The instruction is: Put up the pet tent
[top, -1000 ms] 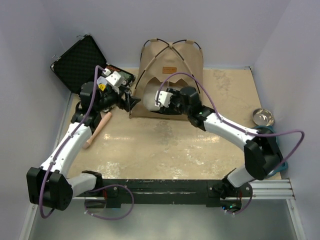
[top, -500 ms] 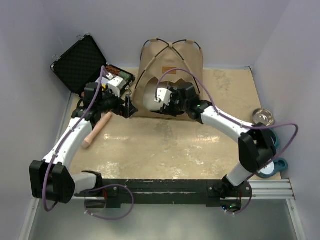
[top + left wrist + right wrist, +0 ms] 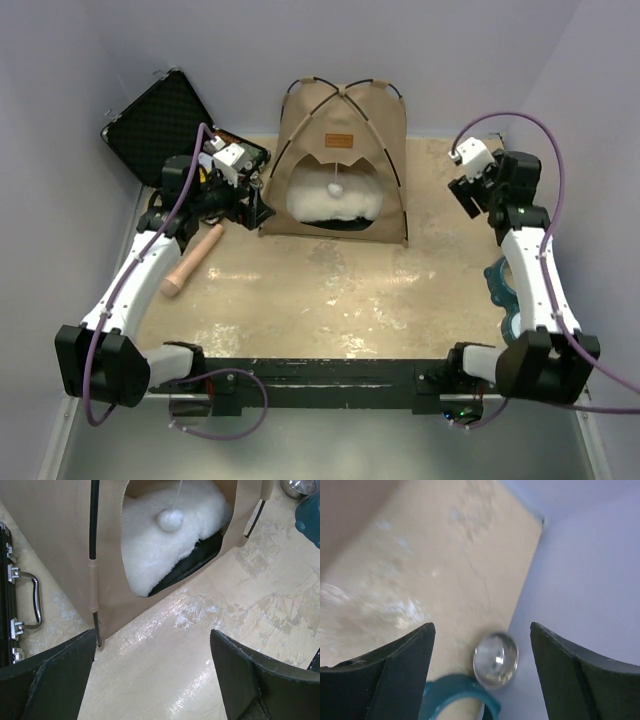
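Note:
The pet tent (image 3: 340, 130) stands upright at the back centre, tan with two black crossing poles (image 3: 345, 92). A white pompom (image 3: 335, 188) hangs in its arched doorway over a white fluffy cushion (image 3: 335, 203) lying inside. My left gripper (image 3: 257, 212) is open beside the tent's front left corner, touching nothing. The left wrist view shows the tent wall (image 3: 55, 540), a pole (image 3: 93, 520), the pompom (image 3: 170, 519) and bare floor between my left gripper's (image 3: 152, 675) fingers. My right gripper (image 3: 467, 198) is raised at the right, open and holding nothing.
An open black foam-lined case (image 3: 160, 125) lies at the back left, its handle (image 3: 34, 600) close to my left gripper. A wooden roller (image 3: 192, 260) lies by the left arm. A metal bowl (image 3: 496, 659) and a teal stand (image 3: 500, 290) sit by the right wall.
My right arm has pulled out of the tent doorway and swung to the right, leaving the cushion inside. Both grippers have opened wider. The left arm barely moved.

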Action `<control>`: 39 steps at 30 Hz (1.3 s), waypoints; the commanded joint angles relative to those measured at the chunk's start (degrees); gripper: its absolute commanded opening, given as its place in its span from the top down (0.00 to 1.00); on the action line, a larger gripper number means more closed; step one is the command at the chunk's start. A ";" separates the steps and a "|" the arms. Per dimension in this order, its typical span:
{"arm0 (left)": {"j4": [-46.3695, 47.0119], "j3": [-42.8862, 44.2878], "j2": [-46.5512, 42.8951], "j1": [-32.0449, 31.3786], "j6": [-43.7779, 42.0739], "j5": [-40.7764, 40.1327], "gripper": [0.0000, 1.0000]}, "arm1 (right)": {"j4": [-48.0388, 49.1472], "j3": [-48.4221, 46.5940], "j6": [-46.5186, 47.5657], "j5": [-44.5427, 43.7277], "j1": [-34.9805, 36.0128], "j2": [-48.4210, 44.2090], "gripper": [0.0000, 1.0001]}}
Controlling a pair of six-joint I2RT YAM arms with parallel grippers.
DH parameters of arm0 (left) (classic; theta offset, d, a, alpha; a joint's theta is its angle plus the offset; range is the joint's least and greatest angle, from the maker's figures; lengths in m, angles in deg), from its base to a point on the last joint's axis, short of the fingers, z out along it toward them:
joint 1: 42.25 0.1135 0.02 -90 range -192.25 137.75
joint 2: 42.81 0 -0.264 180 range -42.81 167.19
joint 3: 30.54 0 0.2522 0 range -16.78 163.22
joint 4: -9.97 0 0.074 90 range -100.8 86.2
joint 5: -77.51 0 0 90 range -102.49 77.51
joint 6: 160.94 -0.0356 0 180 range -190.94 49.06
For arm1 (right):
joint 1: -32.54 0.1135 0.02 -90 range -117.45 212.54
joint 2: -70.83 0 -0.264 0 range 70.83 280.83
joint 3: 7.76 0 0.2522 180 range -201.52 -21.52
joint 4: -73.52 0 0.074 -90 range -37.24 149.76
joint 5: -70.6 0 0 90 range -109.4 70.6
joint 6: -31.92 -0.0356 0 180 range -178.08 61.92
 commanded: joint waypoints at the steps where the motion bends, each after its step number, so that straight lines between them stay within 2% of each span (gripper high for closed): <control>1: 2.00 2.52 -1.20 0.36 -0.28 1.23 0.01 | 0.36 1.69 -3.70 -10.30 -7.17 11.00 0.21; 6: 0.43 3.31 -1.11 0.36 -1.77 0.70 0.00 | 9.85 0.11 -5.73 -17.60 -10.35 23.14 0.20; 13: -0.99 3.05 -1.38 0.36 -3.44 -0.26 0.00 | 13.28 -5.51 -9.42 -20.06 -10.71 35.10 0.21; 19: -0.37 2.53 -1.20 0.36 -3.62 -0.35 0.00 | 13.64 -6.49 -9.69 -20.94 -12.55 39.33 0.24; 25: 0.15 2.53 -0.41 0.36 -3.62 -0.09 0.00 | 14.86 -3.42 -10.48 -20.42 -15.54 38.28 0.26; 30: 0.60 3.05 0.91 0.36 -3.36 0.52 0.00 | 16.01 -0.52 -11.10 -20.51 -16.07 37.14 0.34; 33: 0.68 3.58 1.09 0.36 -3.27 0.61 0.00 | 16.63 1.68 -11.10 -20.24 -16.07 36.61 0.46; 34: 0.68 3.67 1.17 0.36 -3.36 0.61 0.00 | 16.37 1.95 -11.01 -19.98 -16.15 36.61 0.55; 35: 0.68 3.76 1.09 0.36 -3.44 0.61 0.00 | 15.49 1.95 -10.66 -19.28 -16.24 36.69 0.67; 37: 0.51 3.84 1.09 0.36 -3.53 0.61 0.00 | 12.86 1.60 -10.22 -17.35 -16.33 36.00 1.00; 39: 0.60 3.76 0.82 0.36 -3.36 0.79 0.00 | 10.57 1.69 -10.22 -14.54 -16.24 33.11 1.00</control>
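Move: The steel bowl lies about 22 cm to the right hand's right, level with it fore and aft and some 25 cm below. The teal ring stands roughly 12 cm nearer the base than the bowl, at about the same distance to the right; the tent's middle is about 31 cm to the hand's left and 13 cm farther out. From the left hand the bowl is far off, some 70 cm right, 3 cm ahead and 21 cm lower. The empty right hand swoops down some 23 cm and about 17 cm to the right, away from the tent and towards the steel bowl, its wrist turning clockwise by some 37 degrees and tipping the fingers down by about 25. Most of the drop comes first; then, low over the table, it edges farther right, eases a little forward and back, and sinks the last bit while the wide-open fingers close almost fully, pinching the bowl's left rim. ##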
